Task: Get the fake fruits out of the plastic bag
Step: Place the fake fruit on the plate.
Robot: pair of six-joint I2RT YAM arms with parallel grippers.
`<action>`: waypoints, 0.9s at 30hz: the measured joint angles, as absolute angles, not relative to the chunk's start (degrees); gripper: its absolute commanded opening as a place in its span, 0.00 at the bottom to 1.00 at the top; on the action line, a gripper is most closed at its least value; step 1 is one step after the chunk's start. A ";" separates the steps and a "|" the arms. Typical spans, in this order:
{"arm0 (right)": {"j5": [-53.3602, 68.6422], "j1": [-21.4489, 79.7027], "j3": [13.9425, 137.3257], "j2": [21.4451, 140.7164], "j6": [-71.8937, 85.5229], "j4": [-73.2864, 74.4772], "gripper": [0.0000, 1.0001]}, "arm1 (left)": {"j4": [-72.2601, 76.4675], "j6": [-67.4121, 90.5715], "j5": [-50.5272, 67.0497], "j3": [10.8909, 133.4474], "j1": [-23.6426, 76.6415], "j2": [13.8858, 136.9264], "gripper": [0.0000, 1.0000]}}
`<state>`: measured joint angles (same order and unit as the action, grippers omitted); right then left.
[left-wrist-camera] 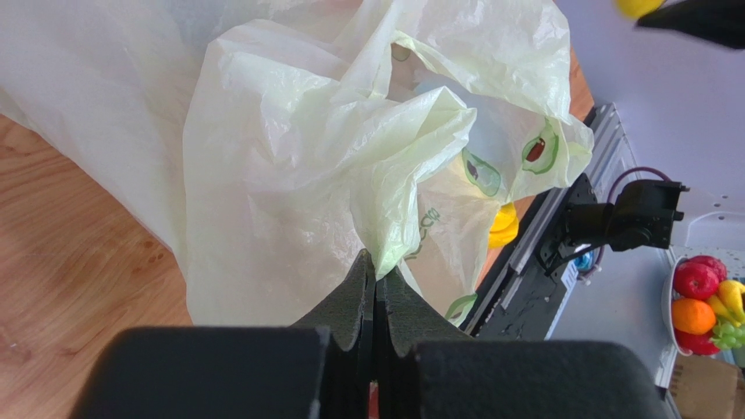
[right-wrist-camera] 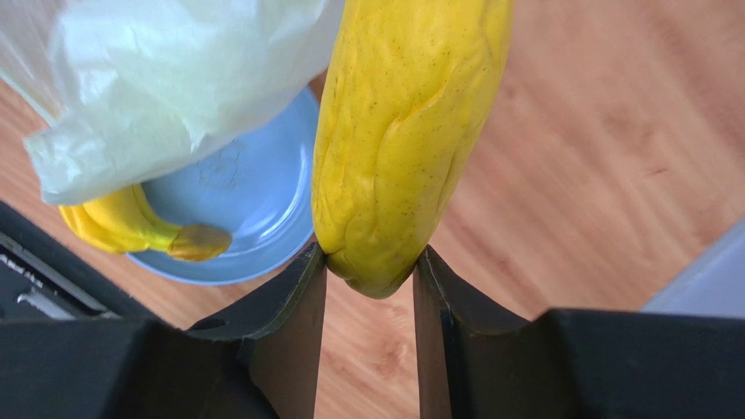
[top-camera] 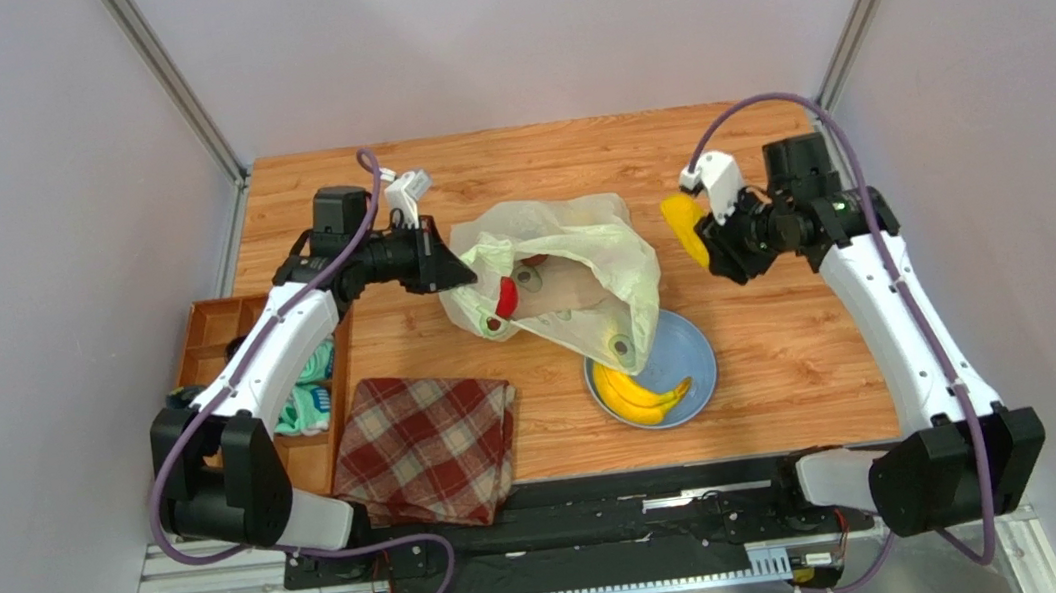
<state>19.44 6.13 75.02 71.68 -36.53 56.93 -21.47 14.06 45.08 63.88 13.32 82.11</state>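
The pale yellow-green plastic bag (top-camera: 569,269) lies mid-table, its lower end draped over the blue plate (top-camera: 700,351). My left gripper (top-camera: 460,270) is shut on a bunched fold of the bag (left-wrist-camera: 306,175) and holds its left side up; its jaws (left-wrist-camera: 376,262) pinch the film. A red round fruit (top-camera: 506,296) shows inside the bag. The yellow banana bunch (top-camera: 641,399) lies on the plate, also in the right wrist view (right-wrist-camera: 122,223). My right gripper (top-camera: 701,238) is shut on a lumpy yellow fruit (right-wrist-camera: 402,131) above the wood, right of the bag.
A red plaid cloth (top-camera: 427,445) lies at the front left. An orange tray (top-camera: 224,334) with teal items sits at the left edge. The plate (right-wrist-camera: 254,201) is below and left of the held fruit. Grey walls enclose the table.
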 measured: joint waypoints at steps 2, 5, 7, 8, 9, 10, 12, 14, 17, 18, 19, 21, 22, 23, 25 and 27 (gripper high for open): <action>18.41 6.39 69.95 72.40 -36.86 57.91 0.21 | -21.37 14.15 45.08 64.40 13.32 82.50 0.00; 17.45 6.96 63.94 77.14 -37.15 59.92 0.22 | -21.26 14.26 45.08 64.95 13.30 83.00 0.00; 17.08 6.96 61.80 80.01 -37.54 60.66 0.21 | -21.28 14.26 45.08 65.10 13.30 83.15 0.00; 16.93 6.98 61.30 81.17 -37.80 60.80 0.21 | -21.30 14.24 45.08 65.10 13.30 83.18 0.00; 16.82 7.11 61.21 82.56 -38.06 61.23 0.21 | -21.41 14.24 45.08 65.10 13.30 83.18 0.00; 16.82 7.14 61.21 83.92 -38.41 61.19 0.22 | -21.43 14.22 45.08 65.10 13.30 83.18 0.00; 17.08 7.35 61.28 86.17 -38.96 61.23 0.22 | -21.61 14.17 45.08 65.10 13.30 83.18 0.00; 17.52 7.99 61.89 88.20 -39.44 61.54 0.23 | -21.61 14.06 45.06 65.10 13.30 83.18 0.00; 17.82 10.00 63.29 89.89 -40.12 61.73 0.24 | -21.63 14.02 44.97 65.10 13.30 83.18 0.00; 17.93 11.42 64.16 90.52 -40.36 61.69 0.24 | -21.63 14.00 44.91 65.10 13.30 83.18 0.00; 18.13 12.45 64.69 91.00 -40.45 61.63 0.25 | -21.65 14.00 44.86 65.08 13.30 83.15 0.00; 18.15 14.96 65.95 92.40 -40.40 61.43 0.25 | -21.65 13.96 44.86 65.08 13.30 83.15 0.00; 18.15 15.66 66.28 93.08 -40.36 61.28 0.25 | -21.67 13.93 44.86 65.08 13.30 83.15 0.00; 18.00 16.49 66.59 93.86 -40.27 61.14 0.25 | -21.69 13.91 44.86 65.08 13.30 83.15 0.00; 17.39 18.02 66.92 96.03 -39.99 60.53 0.25 | -21.80 13.78 44.84 65.08 13.30 83.15 0.00; 16.78 18.37 66.92 97.49 -39.83 60.38 0.28 | -21.87 13.76 44.84 65.08 13.30 83.15 0.00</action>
<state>16.78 18.37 66.92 97.49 -39.83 60.38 -21.87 13.76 44.84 65.08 13.30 83.15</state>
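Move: The right gripper already holds the yellow fruit. The plate lies about 6 cm back of it, 9 cm to its left and some 21 cm below. The bananas sit on the plate's near-left side, roughly 9 cm back and 11 cm left of the right hand; the bag's middle is about 6 cm ahead and 23 cm left. From the left hand, pinching the bag's rim, the plate is some 9 cm back, 25 cm right and 20 cm below. Keep the yellow fruit pinched and lower the right gripper about 17 cm to the plate, drawing it back some 6 cm early in the descent. Tip the fingers steeply down by about 35 degrees, then edge left past the bananas' far side, under the bag's overhanging edge, turning slightly counter-clockwise and sinking the last bit. Leave the left gripper pinching the bag's rim. ##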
